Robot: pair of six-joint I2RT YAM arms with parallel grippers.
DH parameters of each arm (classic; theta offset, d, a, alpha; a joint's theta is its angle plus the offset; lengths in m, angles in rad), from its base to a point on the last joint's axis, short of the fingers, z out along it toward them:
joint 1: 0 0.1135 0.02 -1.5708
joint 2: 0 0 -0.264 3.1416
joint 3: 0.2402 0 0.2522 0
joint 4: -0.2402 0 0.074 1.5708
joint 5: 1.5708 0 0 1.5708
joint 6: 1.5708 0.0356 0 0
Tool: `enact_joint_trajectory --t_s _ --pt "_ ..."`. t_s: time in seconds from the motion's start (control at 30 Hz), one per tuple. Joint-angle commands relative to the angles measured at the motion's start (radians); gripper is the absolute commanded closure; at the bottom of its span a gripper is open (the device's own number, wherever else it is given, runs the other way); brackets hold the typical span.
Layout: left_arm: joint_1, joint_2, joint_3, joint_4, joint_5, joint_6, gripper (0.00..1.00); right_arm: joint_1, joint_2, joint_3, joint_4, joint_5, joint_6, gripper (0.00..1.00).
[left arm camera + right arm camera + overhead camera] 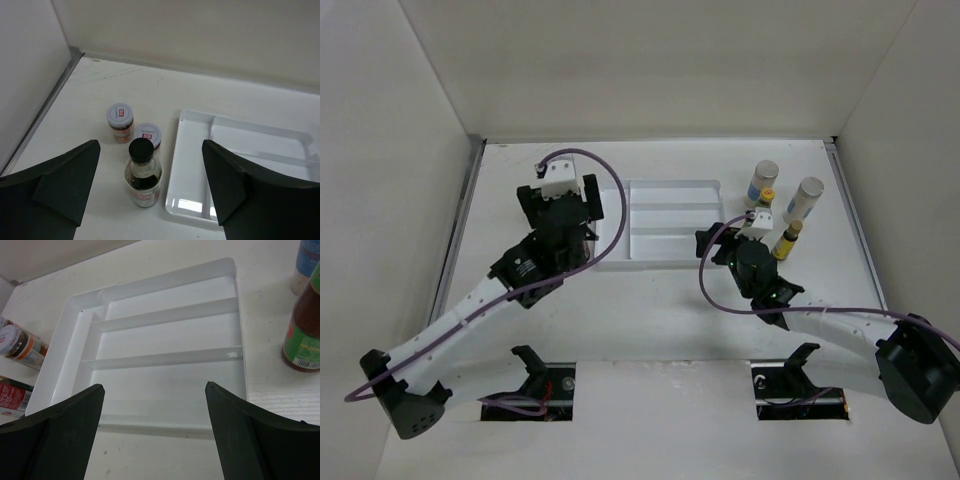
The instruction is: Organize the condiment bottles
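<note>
In the left wrist view my left gripper [150, 144] is open, its fingers standing either side of a clear black-capped bottle [143, 172] without touching it. Two short red-labelled jars [120, 122] [148, 135] stand just behind that bottle. My right gripper [154, 385] is open and empty at the near edge of the white tray [165, 370]. To its right stand a dark bottle with a green label [302, 335] and a shaker [305, 262]. From above I see two pale shakers [761, 182] [804, 198] and a yellow-capped bottle [787, 240] right of the tray.
The white tray [670, 200] with its dividers lies mid-table between the two arms and holds nothing. White walls close off the left, the back and the right of the table. The left arm hides the jars in the top view.
</note>
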Motion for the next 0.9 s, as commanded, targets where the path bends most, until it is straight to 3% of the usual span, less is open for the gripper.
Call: enact_joint_trajectory --t_s 0.0,0.13,0.87 --pt "0.099 0.052 0.025 -0.058 0.15 -0.03 0.18 0.008 0.002 0.045 0.049 -0.012 -0.011 0.11" --pt "0.205 0.113 0.045 -0.118 0.278 -0.102 0.2 0.008 0.002 0.044 0.049 -0.012 -0.011 0.1" --pt "0.286 0.211 -0.081 0.002 0.315 -0.174 0.42 0.008 0.015 0.044 0.049 -0.012 -0.011 0.11"
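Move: The black-capped bottle stands nearly under the left gripper, about 4 cm ahead and 1 cm left, its middle some 23 cm below the fingers. The near jar is roughly 8 cm beyond the bottle, and the far jar about 17 cm ahead and 6 cm left of the gripper. The white tray's middle lies some 12 cm ahead and 23 cm right. From the right gripper, the bottle is about 41 cm left, 1 cm ahead and slightly lower. Lower the left gripper about 11 cm onto the neck end of the black-capped bottle while reaching some 5 cm forward, most of that reach at the start. Tip the fingers down by roughly 15 degrees and narrow them partway, bringing the cap between the fingertips, nearer the left one, without a clear grip yet. ##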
